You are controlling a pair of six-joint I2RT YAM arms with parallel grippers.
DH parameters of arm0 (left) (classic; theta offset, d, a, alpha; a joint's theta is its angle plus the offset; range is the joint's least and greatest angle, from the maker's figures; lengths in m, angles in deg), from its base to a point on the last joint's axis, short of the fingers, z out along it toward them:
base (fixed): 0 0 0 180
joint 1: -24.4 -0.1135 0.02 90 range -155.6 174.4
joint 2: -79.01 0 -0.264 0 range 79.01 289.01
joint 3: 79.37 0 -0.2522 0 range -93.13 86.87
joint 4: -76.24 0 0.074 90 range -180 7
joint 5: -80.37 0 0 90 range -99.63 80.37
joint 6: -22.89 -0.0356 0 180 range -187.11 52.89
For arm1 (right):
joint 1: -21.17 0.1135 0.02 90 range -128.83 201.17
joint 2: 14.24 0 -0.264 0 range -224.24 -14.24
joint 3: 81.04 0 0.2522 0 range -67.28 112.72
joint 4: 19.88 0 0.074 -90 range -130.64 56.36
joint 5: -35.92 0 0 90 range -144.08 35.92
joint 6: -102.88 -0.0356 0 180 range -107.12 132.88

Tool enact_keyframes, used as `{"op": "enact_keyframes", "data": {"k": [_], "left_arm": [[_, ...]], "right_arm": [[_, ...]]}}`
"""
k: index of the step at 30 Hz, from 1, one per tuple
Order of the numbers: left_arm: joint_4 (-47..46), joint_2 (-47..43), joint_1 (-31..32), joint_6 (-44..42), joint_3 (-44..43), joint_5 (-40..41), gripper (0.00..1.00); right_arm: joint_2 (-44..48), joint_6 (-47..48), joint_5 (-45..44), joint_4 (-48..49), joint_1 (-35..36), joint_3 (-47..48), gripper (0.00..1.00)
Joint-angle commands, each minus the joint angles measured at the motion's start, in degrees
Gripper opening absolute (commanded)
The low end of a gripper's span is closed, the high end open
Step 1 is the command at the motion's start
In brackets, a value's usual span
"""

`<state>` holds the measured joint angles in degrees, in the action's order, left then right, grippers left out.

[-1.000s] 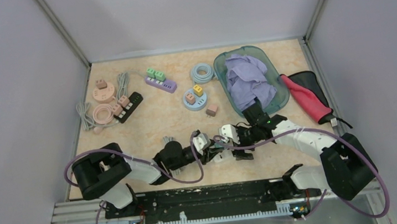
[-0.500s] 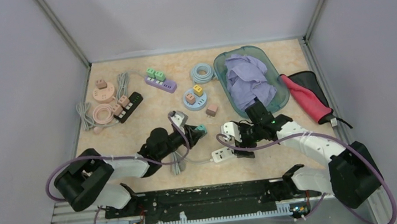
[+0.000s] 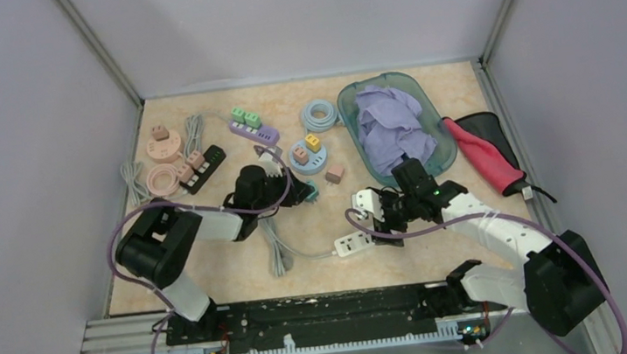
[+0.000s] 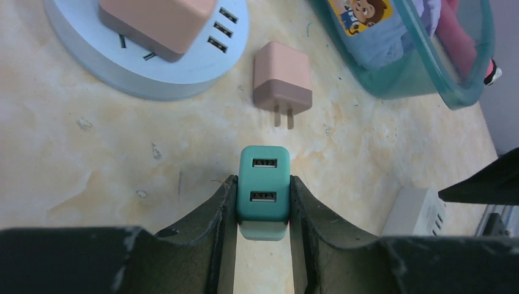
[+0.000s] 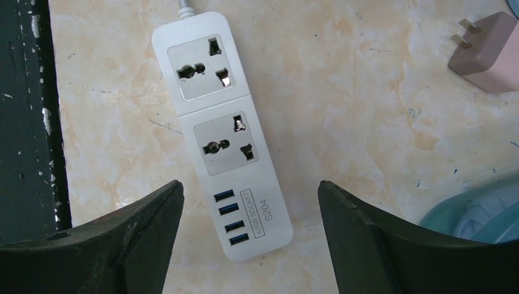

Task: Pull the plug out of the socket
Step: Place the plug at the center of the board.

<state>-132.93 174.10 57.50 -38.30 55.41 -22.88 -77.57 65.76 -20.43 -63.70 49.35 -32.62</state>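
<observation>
A teal plug (image 4: 264, 192) with two USB ports sits between the fingers of my left gripper (image 4: 263, 202), which is shut on it just above the table. In the top view the plug (image 3: 313, 195) and left gripper (image 3: 305, 193) are near the middle, well apart from the white socket strip (image 3: 354, 244). My right gripper (image 5: 250, 185) hangs open over the strip (image 5: 223, 131), one finger on each side, not touching it. Both of the strip's outlets are empty. Its grey cable (image 3: 277, 242) trails left.
A loose pink plug (image 4: 282, 82) lies just beyond the teal one, next to a round blue socket (image 4: 147, 55) carrying plugs. A teal bin (image 3: 427, 121) of purple cloth stands at the back right. More power strips (image 3: 254, 130) and coiled cables (image 3: 319, 115) lie along the back.
My left gripper has carried the teal plug away from the white strip, down and to the back left. My right gripper has stayed open and lifted slightly.
</observation>
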Motion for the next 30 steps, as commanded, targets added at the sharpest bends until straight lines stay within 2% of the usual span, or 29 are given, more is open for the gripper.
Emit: {"op": "enact_keyframes", "data": {"k": [1,4,8,11,13,15,24,30], "left_arm": [[1.4,4.9,-2.4,6.7,-5.1,-7.4,0.13],[1.3,8.1,-3.2,8.1,-7.6,-10.2,0.24],[0.6,10.8,-4.1,9.5,-9.0,-12.0,0.47],[0.4,10.4,-4.3,9.0,-8.8,-11.5,0.70],[1.3,9.3,-4.4,7.8,-8.7,-11.1,0.78],[2.6,7.5,-4.4,6.2,-8.3,-10.1,0.83],[6.7,-9.4,-4.3,-5.1,-1.0,-3.5,0.85],[13.5,-20.9,-4.8,-9.5,2.7,-1.7,0.87]], "right_arm": [[1.5,0.5,0.1,0.3,-0.7,1.8,0.81],[1.5,0.7,0.0,0.2,-0.7,1.8,0.81],[1.6,0.9,0.0,0.2,-0.7,1.7,0.81],[1.6,0.9,0.0,0.2,-0.7,1.7,0.81],[1.7,0.9,0.0,0.3,-0.7,1.6,0.81],[1.6,0.9,0.0,0.3,-0.7,1.6,0.81],[1.9,0.8,-0.1,0.3,-0.8,1.6,0.81],[2.4,1.8,2.2,0.3,-0.8,0.9,0.81]]}}
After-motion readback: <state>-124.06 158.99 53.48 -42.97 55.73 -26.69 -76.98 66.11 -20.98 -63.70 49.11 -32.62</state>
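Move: The left hand holds the teal plug just above the bare board; its setting-down spot is about 2 cm ahead, 1 cm to the right and some 4 cm below. From this hand the pink plug lies about 4 cm ahead and 6 cm right, the round blue socket 8 cm straight ahead, and the white socket 12 cm back and 9 cm right. From the right hand, the spot lies about 11 cm ahead and 14 cm left, roughly 4 cm below. The left hand lowers the held teal plug the last 2 cm or so onto the open board short of the pink plug, easing about 2 cm forward and slightly right while the wrist rolls some 10 degrees, and the fingers spread wide to let go of it. It then rises steeply, about 9 cm, drifting 4 cm left and a little back, clear of the plug, rolling back with the fingers staying open. ##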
